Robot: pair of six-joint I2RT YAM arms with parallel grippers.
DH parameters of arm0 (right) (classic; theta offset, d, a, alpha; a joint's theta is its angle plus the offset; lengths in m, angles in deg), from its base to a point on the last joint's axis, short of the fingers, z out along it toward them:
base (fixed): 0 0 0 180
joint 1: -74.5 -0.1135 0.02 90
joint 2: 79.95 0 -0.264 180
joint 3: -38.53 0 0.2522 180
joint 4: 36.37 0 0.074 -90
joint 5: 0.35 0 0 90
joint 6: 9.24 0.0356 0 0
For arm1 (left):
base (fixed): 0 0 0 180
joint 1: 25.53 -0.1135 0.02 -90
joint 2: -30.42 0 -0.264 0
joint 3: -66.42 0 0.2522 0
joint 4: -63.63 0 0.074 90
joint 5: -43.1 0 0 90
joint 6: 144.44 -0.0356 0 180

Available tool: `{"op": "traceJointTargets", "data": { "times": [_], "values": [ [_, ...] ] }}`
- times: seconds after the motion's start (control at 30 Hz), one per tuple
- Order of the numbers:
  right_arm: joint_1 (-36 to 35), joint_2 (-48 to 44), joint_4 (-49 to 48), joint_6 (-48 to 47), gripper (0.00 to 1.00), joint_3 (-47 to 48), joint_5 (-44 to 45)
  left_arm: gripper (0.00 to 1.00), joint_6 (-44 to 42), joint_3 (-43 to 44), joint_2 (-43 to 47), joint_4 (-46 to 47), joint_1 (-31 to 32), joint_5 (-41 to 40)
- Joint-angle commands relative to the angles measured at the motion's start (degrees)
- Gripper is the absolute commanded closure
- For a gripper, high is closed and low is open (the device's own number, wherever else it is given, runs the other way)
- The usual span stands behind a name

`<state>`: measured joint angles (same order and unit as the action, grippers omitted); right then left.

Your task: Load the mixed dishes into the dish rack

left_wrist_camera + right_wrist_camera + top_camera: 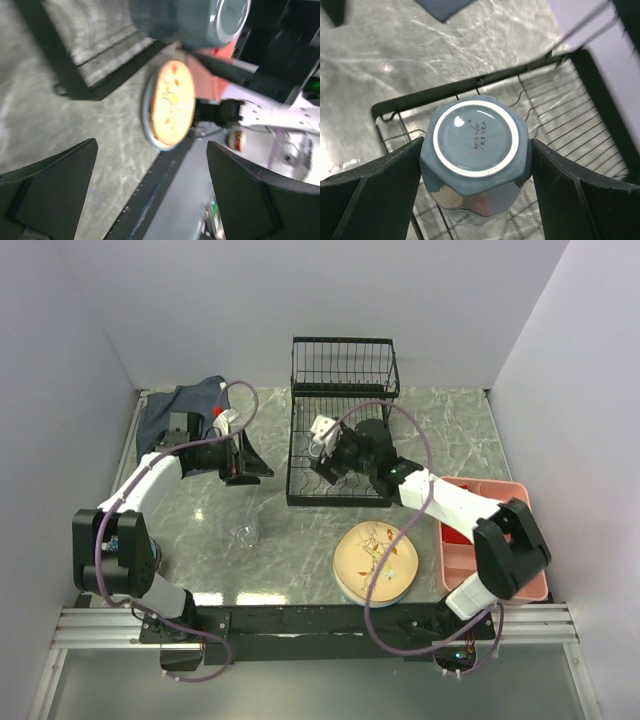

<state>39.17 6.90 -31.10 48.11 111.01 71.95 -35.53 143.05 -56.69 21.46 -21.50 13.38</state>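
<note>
A blue-grey faceted cup [476, 140] stands upside down, base up, over the wire floor of the black dish rack [555, 125]. My right gripper [476, 165] straddles it with its fingers close along both sides; both press against the cup, so it is gripped. From above, the right gripper [327, 455] sits inside the dish rack [340, 495]. My left gripper [242, 458] hangs wide open left of the rack with nothing in it. The peach plate [377, 562] lies near the front edge. A clear glass [245, 533] stands left of the plate.
A pink compartmented tray [495, 550] sits at the right, under the right arm. A dark blue cloth [185, 405] lies at the back left. The left wrist view shows the plate [172, 102] and the rack's rim [75, 75].
</note>
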Motion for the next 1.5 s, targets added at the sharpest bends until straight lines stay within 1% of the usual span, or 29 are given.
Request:
{"op": "traceJointTargets", "data": {
  "times": [0.0,0.13,0.17,0.23,0.27,0.33,0.37,0.43,0.47,0.57,0.67,0.8,0.83,0.9,0.93,0.97,1.03,1.07,1.17,1.33,1.47],
  "values": [
    [3.6,3.41,-14.17,13.91,0.72,3.69,-1.47,0.03,-0.1,-1.44,3.96,4.24,-2.18,-8.23],
    [4.48,6.31,-21.99,17.61,0.73,2.19,-2.0,0.04,-2.65,0.06,3.09,1.08,-3.86,-10.51],
    [4.57,7.36,-25.75,18.66,0.73,1.75,-1.91,0.04,-3.01,0.06,3.0,0.81,-5.6,-11.13],
    [4.48,8.42,-29.63,19.19,0.73,0.09,-2.34,0.04,-5.11,0.85,3.0,-0.68,-6.84,-12.89],
    [4.48,9.47,-33.48,19.28,0.73,-0.53,-2.61,0.04,-6.25,1.2,2.65,-1.38,-7.19,-14.9],
    [4.31,10.7,-36.84,19.55,0.73,-1.5,-3.13,0.04,-8.89,2.08,2.12,-2.53,-7.98,-16.49],
    [4.22,12.45,-40.17,19.37,0.73,-1.68,-2.96,0.04,-9.51,2.43,1.25,-3.67,-8.34,-17.72],
    [3.96,14.48,-43.44,18.5,0.73,-1.85,-2.09,0.04,-10.91,3.57,0.46,-4.38,-9.13,-18.61],
    [3.87,16.49,-46.5,17.36,0.73,-1.94,-1.73,0.04,-11.35,3.92,-0.33,-5.08,-9.39,-19.05],
    [3.17,20.36,-51.25,13.68,0.72,-1.15,-1.47,0.04,-13.02,5.85,-1.74,-5.87,-9.57,-20.8],
    [2.73,23.35,-52.77,11.91,0.71,0.34,-1.64,0.04,-13.73,6.82,-2.01,-6.31,-9.83,-22.39],
    [2.46,25.56,-52.15,11.81,0.7,2.54,-0.94,0.04,-14.08,6.3,-1.22,-6.14,-10.88,-23.18],
    [2.2,25.56,-52.15,11.38,0.69,2.37,-0.85,0.04,-14.08,6.04,-0.87,-6.14,-11.15,-23.18],
    [1.41,25.74,-52.5,10.85,0.6,1.49,0.46,0.04,-14.08,5.16,-0.08,-6.05,-11.85,-23.09],
    [1.14,25.39,-52.94,10.93,0.55,0.88,1.42,0.04,-14.0,4.81,0.1,-5.88,-12.2,-22.92],
    [0.97,25.13,-53.64,11.11,0.46,-0.35,2.3,0.03,-13.82,4.46,0.53,-5.7,-12.47,-22.57],
    [0.09,24.42,-54.17,11.2,0.39,-1.67,5.38,0.04,-13.56,3.66,0.8,-5.35,-13.0,-22.04],
    [0.0,23.29,-53.91,11.29,0.32,-2.72,6.26,0.04,-13.47,3.49,1.15,-5.09,-13.17,-21.52],
    [-0.44,20.74,-51.55,12.07,0.23,-4.13,8.55,0.04,-13.2,2.78,1.59,-4.12,-13.44,-20.55],
    [-0.44,18.01,-49.78,12.34,0.16,-5.11,9.34,0.04,-12.94,2.08,2.03,-2.8,-13.79,-19.14],
    [-0.53,18.09,-48.55,13.92,0.15,-3.44,10.13,0.04,-13.29,1.9,2.12,-2.89,-13.7,-18.96]
  ]
}}
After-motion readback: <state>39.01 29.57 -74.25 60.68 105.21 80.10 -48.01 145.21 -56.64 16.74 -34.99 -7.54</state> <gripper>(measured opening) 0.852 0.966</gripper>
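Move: The right hand holds the mug above the dish rack. The mug's place among the wires on the rack's left side is about 6 cm ahead, 3 cm left and 8 cm below; the plates lie some 17 cm back and 13 cm right, 14 cm lower. For the empty left hand, the clear glass stands roughly 9 cm back, 4 cm left and 11 cm below, the mug 4 cm ahead and 15 cm right at its own height, and the dark towel 21 cm ahead and 21 cm left, 16 cm lower. Still pinching the mug, the right hand lowers it about 7 cm into the rack's left side, pushing forward and easing left on the way, then drawing back a little near the end, while the wrist rolls to level the fingers. The open left hand retreats some 12 cm left, also forward and slightly down, away from mug and glass, its fingertips dipping and swinging counter-clockwise. ##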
